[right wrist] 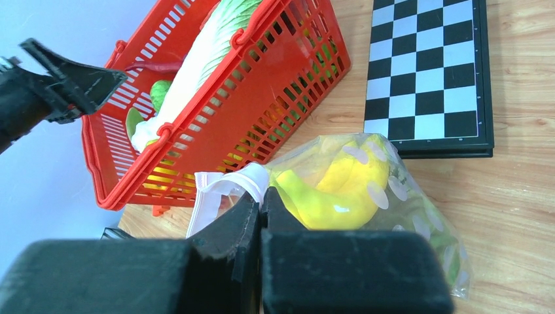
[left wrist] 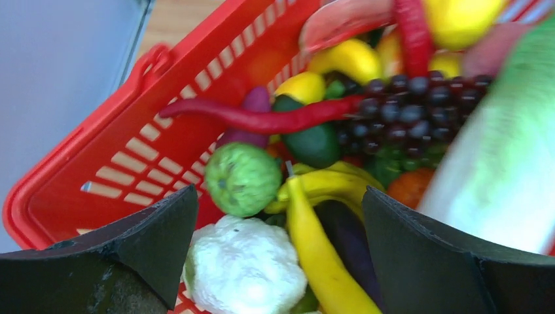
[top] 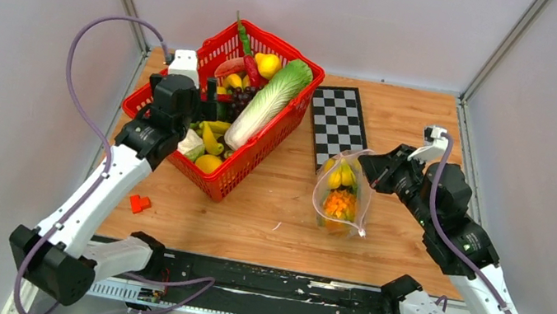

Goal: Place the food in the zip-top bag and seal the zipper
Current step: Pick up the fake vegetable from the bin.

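The food lies piled in a red basket (top: 257,156): a long cabbage (top: 271,102), a white cauliflower (left wrist: 242,268), yellow bananas (left wrist: 314,248), a round green fruit (left wrist: 242,178), a red chilli (left wrist: 262,119) and dark grapes (left wrist: 412,111). My left gripper (left wrist: 280,193) hangs open just above the cauliflower and bananas, holding nothing. The clear dotted zip-top bag (top: 342,200) hangs from my right gripper with yellow and orange pieces inside, among them a banana (right wrist: 334,196). My right gripper (right wrist: 260,195) is shut on the bag's mouth edge, beside its pale zipper (right wrist: 209,190), which stands apart.
A black-and-white chequered board (top: 339,120) lies behind the bag, right of the basket. A small red piece (top: 139,203) sits on the wood near the left arm. Grey walls close in on the table's left, right and back.
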Robot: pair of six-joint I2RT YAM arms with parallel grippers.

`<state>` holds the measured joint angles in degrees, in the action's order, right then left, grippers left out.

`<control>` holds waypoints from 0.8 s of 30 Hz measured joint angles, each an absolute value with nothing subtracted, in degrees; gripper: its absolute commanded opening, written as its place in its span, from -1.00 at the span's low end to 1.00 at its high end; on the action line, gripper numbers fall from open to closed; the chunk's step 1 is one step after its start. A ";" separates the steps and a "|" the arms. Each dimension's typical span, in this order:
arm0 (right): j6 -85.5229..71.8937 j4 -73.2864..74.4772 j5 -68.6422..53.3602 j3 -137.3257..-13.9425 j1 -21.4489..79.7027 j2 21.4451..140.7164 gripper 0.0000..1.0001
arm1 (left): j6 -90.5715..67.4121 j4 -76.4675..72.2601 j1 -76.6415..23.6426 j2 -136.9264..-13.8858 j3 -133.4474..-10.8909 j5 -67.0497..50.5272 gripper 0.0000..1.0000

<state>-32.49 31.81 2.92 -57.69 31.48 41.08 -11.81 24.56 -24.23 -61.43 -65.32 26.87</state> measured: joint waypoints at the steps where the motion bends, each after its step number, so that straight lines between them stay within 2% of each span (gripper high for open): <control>1: -32.47 31.81 2.90 -57.69 31.48 41.19 -1.00 | -12.93 24.47 -22.20 -62.06 -64.53 26.52 1.00; 5: -32.45 31.81 2.68 -57.69 31.48 41.32 -1.00 | -16.84 24.82 -15.42 -66.92 -62.83 25.30 1.00; 11: -32.45 31.79 2.42 -57.69 31.48 41.32 -1.00 | -19.33 24.36 -11.22 -77.71 -62.83 24.25 0.98; 14: -32.42 31.75 2.09 -57.69 31.48 41.63 -1.00 | -19.44 24.05 -10.55 -82.72 -62.85 23.03 0.74; 19: -32.38 31.44 2.04 -57.69 31.48 41.85 -1.00 | -20.43 22.41 -9.96 -84.31 -62.52 20.03 0.15; 22: -32.29 31.42 2.04 -57.69 31.48 41.87 -1.00 | -20.62 20.95 -9.80 -81.87 -60.77 18.00 -0.06; 24: -32.27 31.40 2.02 -57.69 31.48 41.91 -1.00 | -20.58 20.95 -9.69 -79.33 -60.03 16.21 -0.11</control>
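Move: The round green vegetable lies in the red basket, well below the open left hand, about 17 cm down, 6 cm ahead and 5 cm left. The cauliflower is some 6 cm nearer the base than it, the long red pepper about 5 cm beyond and 3 cm to its right, and the avocado roughly 3 cm farther out and 6 cm to its right. From the right hand, the green vegetable lies about 42 cm left, 15 cm ahead and some 17 cm lower. Down into the basket, about 16 cm, the left hand dives with fingers wide, drifting 5 cm forward and as much left, tipping its fingers down by over 20 degrees while turning a little counter-clockwise. At the bottom the fingers close on both sides of the round green vegetable, then the hand starts back up by 2 cm. The right hand stays put, still pinching the bag's rim. ##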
